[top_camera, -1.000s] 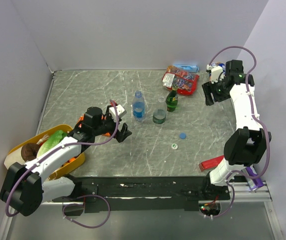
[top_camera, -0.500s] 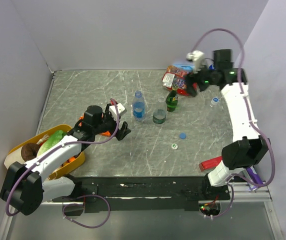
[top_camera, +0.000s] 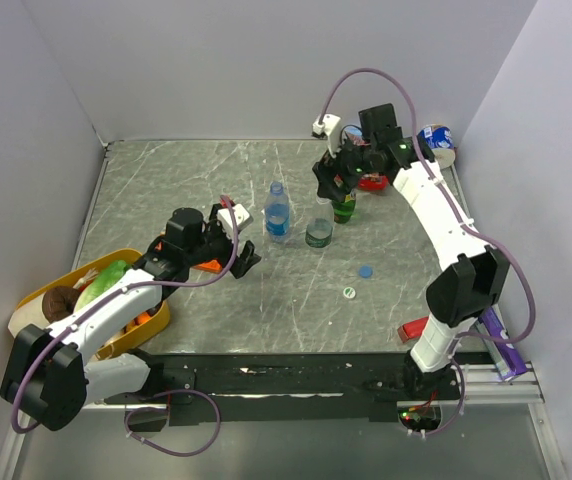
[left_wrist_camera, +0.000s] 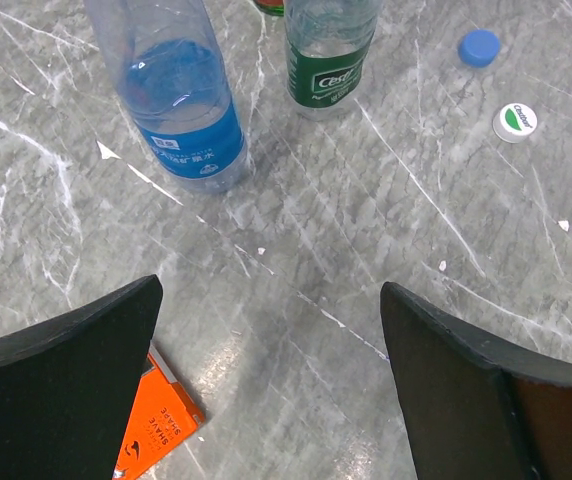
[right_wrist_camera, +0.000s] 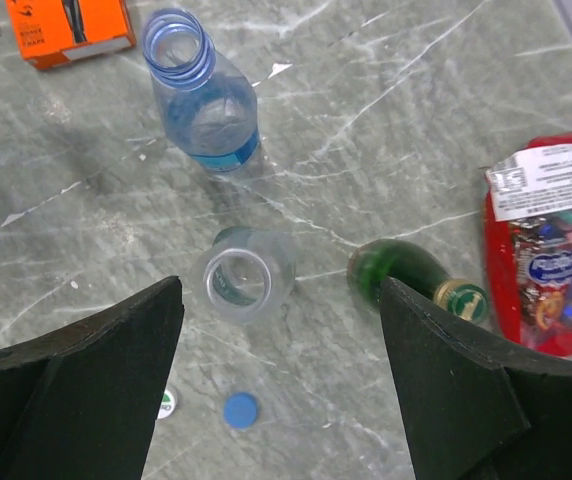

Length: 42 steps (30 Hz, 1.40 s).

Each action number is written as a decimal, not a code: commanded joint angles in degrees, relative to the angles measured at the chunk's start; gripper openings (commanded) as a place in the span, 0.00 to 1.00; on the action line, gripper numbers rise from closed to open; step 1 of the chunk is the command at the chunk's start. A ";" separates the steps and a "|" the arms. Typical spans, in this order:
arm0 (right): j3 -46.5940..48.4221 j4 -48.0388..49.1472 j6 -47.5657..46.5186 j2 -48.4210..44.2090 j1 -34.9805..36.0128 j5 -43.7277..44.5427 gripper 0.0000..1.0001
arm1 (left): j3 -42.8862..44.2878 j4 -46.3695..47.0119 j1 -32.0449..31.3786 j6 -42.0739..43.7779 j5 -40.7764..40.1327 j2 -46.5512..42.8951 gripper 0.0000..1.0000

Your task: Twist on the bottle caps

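Observation:
The clear water bottle [top_camera: 277, 212] with a blue label stands uncapped mid-table; it also shows in the left wrist view [left_wrist_camera: 181, 110] and the right wrist view [right_wrist_camera: 211, 120]. The dark green bottle [top_camera: 343, 206] stands to its right and has a gold top [right_wrist_camera: 463, 300]. A plain blue cap [top_camera: 365, 270] and a green-rimmed white cap [top_camera: 348, 292] lie on the table in front of them. The third cap is not in view. My right gripper [top_camera: 334, 185] is open, hovering above the green bottle [right_wrist_camera: 396, 270]. My left gripper [top_camera: 246, 255] is open and empty, left of the water bottle.
A clear bottle with a green label [top_camera: 318, 233] stands open between the other bottles. An orange box [left_wrist_camera: 156, 430] lies under my left gripper. A red snack bag [right_wrist_camera: 546, 250] and a blue-and-white can [top_camera: 434, 138] lie at the back right. A yellow bowl [top_camera: 156, 322] of food sits at left.
My right arm has swung left from the back right corner to above the green bottle, gripper open throughout. The left arm has barely moved.

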 commanded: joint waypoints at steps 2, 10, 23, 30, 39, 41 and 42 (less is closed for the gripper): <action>-0.61 1.02 0.42 0.51 1.49 0.12 0.85 | 1.15 0.19 0.80 0.50 1.38 -1.92 0.96; -3.25 1.81 1.48 0.95 2.37 2.14 0.77 | 1.06 0.80 0.90 0.06 1.73 -1.75 0.96; -3.87 0.06 1.04 1.13 2.55 2.58 0.40 | 0.80 1.24 1.07 0.59 3.14 -2.01 0.96; -1.33 -8.54 -0.36 -5.98 3.43 -4.26 0.23 | 0.98 3.26 -0.42 2.00 8.84 -2.19 0.96; 3.07 -17.00 -0.37 -13.02 7.64 -14.82 0.18 | 1.50 10.73 -6.04 -1.52 12.81 0.27 0.96; 3.78 -16.65 0.07 -13.90 8.52 -15.43 0.17 | 1.68 11.09 -7.19 -0.99 12.98 0.71 0.96; 4.65 -16.65 0.16 -13.99 8.96 -16.74 0.17 | 1.77 11.35 -7.54 -0.99 13.07 0.89 0.96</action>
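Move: The clear green-labelled bottle stands almost under the right hand, about 1 cm back and 1 cm to its left, its middle some 13 cm below. The blue-labelled bottle is roughly 10 cm to the left of that bottle and level with it; the green glass bottle stands about 6 cm to the right of it and 6 cm farther out. From the left hand, the clear bottle is around 12 cm ahead, 17 cm to the right and slightly lower. The clear bottle's neck is taken from above: the right hand sinks about 4 cm, its fingers close and pinch just below the open mouth, then carry the bottle back some 12 cm and up 10, a little left, turning counter-clockwise. Late on, the open left hand swings right, back and slightly up towards it, turning clockwise. ##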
